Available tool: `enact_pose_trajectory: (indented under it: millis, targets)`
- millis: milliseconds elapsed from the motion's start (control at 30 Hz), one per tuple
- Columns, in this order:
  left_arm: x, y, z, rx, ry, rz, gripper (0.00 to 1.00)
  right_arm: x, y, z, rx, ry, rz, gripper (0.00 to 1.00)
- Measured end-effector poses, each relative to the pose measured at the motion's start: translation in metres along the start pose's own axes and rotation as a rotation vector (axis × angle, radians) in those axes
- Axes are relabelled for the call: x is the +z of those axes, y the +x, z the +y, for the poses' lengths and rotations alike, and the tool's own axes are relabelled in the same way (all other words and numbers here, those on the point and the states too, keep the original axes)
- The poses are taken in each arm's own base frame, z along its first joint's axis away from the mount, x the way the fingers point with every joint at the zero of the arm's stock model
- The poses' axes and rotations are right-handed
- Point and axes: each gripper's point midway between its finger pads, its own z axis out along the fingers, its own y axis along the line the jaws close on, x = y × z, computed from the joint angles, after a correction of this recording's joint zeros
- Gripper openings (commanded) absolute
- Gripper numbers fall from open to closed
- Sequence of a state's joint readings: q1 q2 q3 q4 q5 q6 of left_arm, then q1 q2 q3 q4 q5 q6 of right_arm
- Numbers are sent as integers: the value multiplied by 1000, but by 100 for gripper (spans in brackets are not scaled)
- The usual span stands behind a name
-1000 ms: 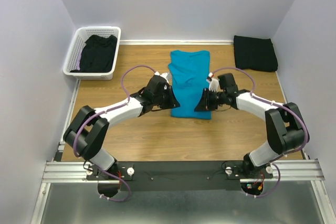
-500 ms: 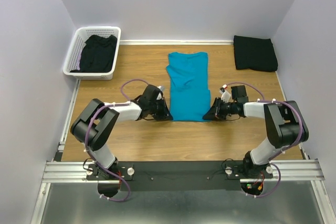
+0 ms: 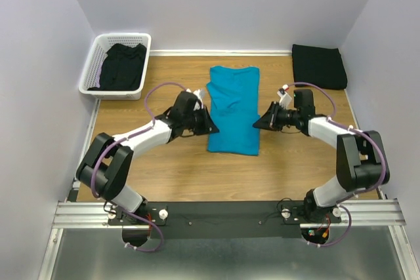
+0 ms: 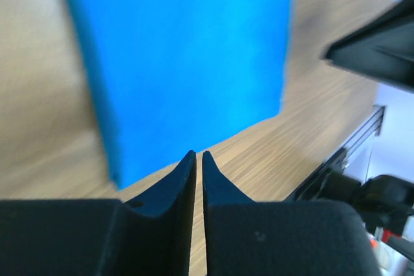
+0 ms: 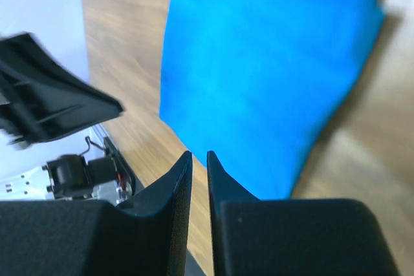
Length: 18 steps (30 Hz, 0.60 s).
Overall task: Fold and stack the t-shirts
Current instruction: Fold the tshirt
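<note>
A bright teal-blue t-shirt (image 3: 234, 109) lies flat on the wooden table (image 3: 177, 168) as a long narrow strip. It also fills the left wrist view (image 4: 187, 56) and the right wrist view (image 5: 265, 63). My left gripper (image 3: 209, 124) (image 4: 198, 154) hovers at the shirt's left edge, shut down to a thin slit with nothing in it. My right gripper (image 3: 257, 123) (image 5: 199, 154) hovers at the shirt's right edge, also shut and empty. A folded black t-shirt (image 3: 319, 66) rests at the back right. Another black t-shirt (image 3: 123, 65) lies crumpled in the basket.
The white lattice basket (image 3: 88, 82) stands at the back left against the wall. Walls close in the table on the left, back and right. The metal rail (image 3: 216, 214) with the arm bases runs along the near edge.
Both grippers went toward the teal shirt's near corners, then back up to its sides. The shirt now lies flat with its near hem closer to the front.
</note>
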<state>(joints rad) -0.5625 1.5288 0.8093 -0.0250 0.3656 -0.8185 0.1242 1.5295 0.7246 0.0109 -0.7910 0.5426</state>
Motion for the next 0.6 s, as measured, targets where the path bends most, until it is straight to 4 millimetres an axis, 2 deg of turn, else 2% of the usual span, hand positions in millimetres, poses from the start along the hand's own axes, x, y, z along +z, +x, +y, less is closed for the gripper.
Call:
enact_pose_trajectory:
  millis: [133,200,233,300,433,467,600]
  targets:
    - [5,-50,-33,58,57,-84,16,15,-29,0,-20,-12,-14,22]
    - [19,-74,-34,71,56,-105,16,28,-42,-7,-18,-11,-12,22]
    - [33,-87,-30,75,48,-110,16,34,-46,-12,-13,-8,-9,22]
    - [51,-97,-15,65,22,-98,16,47,-53,-25,4,-1,0,22]
    - [86,-97,29,35,-53,-40,16,60,-51,-51,54,21,18,22]
    - [91,-93,41,21,-75,-22,16,62,-50,-59,72,28,21,22]
    - [91,-99,47,7,-67,-19,20,62,-54,-67,103,5,20,25]
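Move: The folded-over layer of the blue shirt ends in a crosswise edge. Its left corner is some 14 cm ahead of the left hand, about 1 cm to its left and 6 cm below; its right corner lies about 9 cm ahead of the right hand, 2 cm to its right and 7 cm below. The shirt's near left corner is just behind the left hand and 2 cm left; the near right corner is 4 cm behind the right hand and 2 cm right. Nearly shut fingertips of both hands come down onto the shirt at the two corners of the upper layer's edge, having travelled forward from above the near hem. The left arcs some 13 cm forward, rising about 4 cm before dropping, while the right goes about 8 cm forward and sinks steeply; wrists barely tilt and the finger gaps don't change. ##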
